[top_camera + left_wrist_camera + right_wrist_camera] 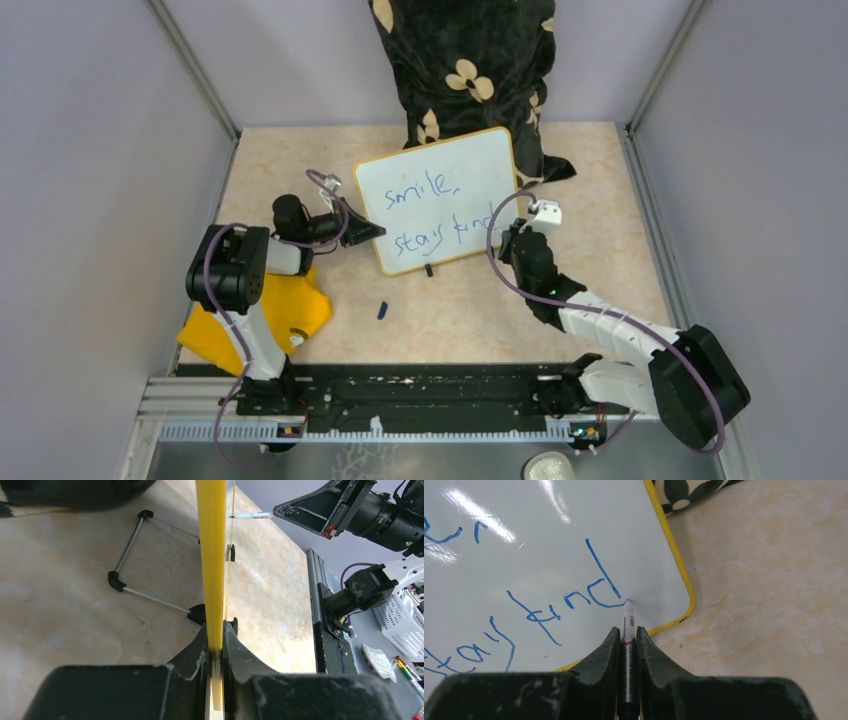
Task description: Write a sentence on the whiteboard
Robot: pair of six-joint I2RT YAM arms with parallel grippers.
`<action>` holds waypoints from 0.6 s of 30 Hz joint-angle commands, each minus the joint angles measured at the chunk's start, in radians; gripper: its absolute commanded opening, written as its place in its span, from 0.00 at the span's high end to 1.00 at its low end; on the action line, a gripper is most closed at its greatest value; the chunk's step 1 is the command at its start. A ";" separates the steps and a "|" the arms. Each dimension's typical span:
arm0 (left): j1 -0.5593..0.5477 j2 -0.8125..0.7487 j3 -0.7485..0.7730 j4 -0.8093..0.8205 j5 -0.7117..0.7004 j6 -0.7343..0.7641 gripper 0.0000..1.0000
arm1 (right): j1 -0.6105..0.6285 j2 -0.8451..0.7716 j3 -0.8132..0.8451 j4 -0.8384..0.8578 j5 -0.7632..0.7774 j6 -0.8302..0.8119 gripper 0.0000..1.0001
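The whiteboard [440, 175] with its yellow rim stands tilted on the table, blue words "smile, stay kind" [425, 195] across it in two lines. My left gripper [372, 233] is shut on the board's left edge; in the left wrist view the yellow rim [212, 555] runs up from between the jaws of that gripper [216, 652]. My right gripper [627, 635] is shut on a marker [628, 625], whose tip touches the board at the bottom of the final "d" [603, 587], near the board's lower right corner [684, 611]. From above, that gripper [508, 232] sits at the board's right edge.
A yellow cloth [262, 318] lies by the left arm. A small blue cap [382, 310] lies in front of the board. A black flowered blanket hangs behind the board. The board's wire stand [145, 555] shows behind it. Grey walls enclose the table.
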 commanded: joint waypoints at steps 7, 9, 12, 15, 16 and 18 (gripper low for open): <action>-0.012 0.040 -0.003 -0.097 -0.064 0.082 1.00 | -0.014 -0.160 -0.011 -0.022 -0.050 -0.005 1.00; -0.012 0.041 -0.003 -0.096 -0.065 0.082 1.00 | 0.002 -0.217 -0.019 -0.043 -0.054 -0.009 1.00; -0.012 0.040 -0.003 -0.098 -0.064 0.083 1.00 | 0.058 -0.264 -0.020 -0.053 -0.042 -0.041 1.00; -0.012 0.041 -0.002 -0.099 -0.064 0.083 1.00 | 0.140 -0.255 -0.005 -0.019 0.003 -0.103 1.00; -0.012 0.041 -0.002 -0.099 -0.064 0.083 1.00 | 0.163 -0.239 0.001 -0.002 0.015 -0.122 1.00; -0.012 0.042 -0.002 -0.099 -0.064 0.083 1.00 | 0.198 -0.195 0.018 0.036 0.018 -0.150 1.00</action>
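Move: The pen in the right hand rests its tip at the end of the d's tail. From that hand, the undotted i lies about 5 cm ahead, 6 cm left and 2 cm lower; the finished d is roughly 7 cm ahead, 2 cm left, level in height, and the board's lower right corner some 4 cm ahead, 4 cm right and 4 cm below. From the left hand the i is about 19 cm right, level otherwise. The right hand, its grip on the pen unchanged, lifts the tip off the d's tail and rises about 5 cm, drawing back some 3.5 cm from the whiteboard as the pen tips up a little. Near the top of the lift it swings about 3 cm left, in front of "kind", the wrist turning some 10 degrees counter-clockwise, while the left hand stays put and keeps pinching the board's left edge. ##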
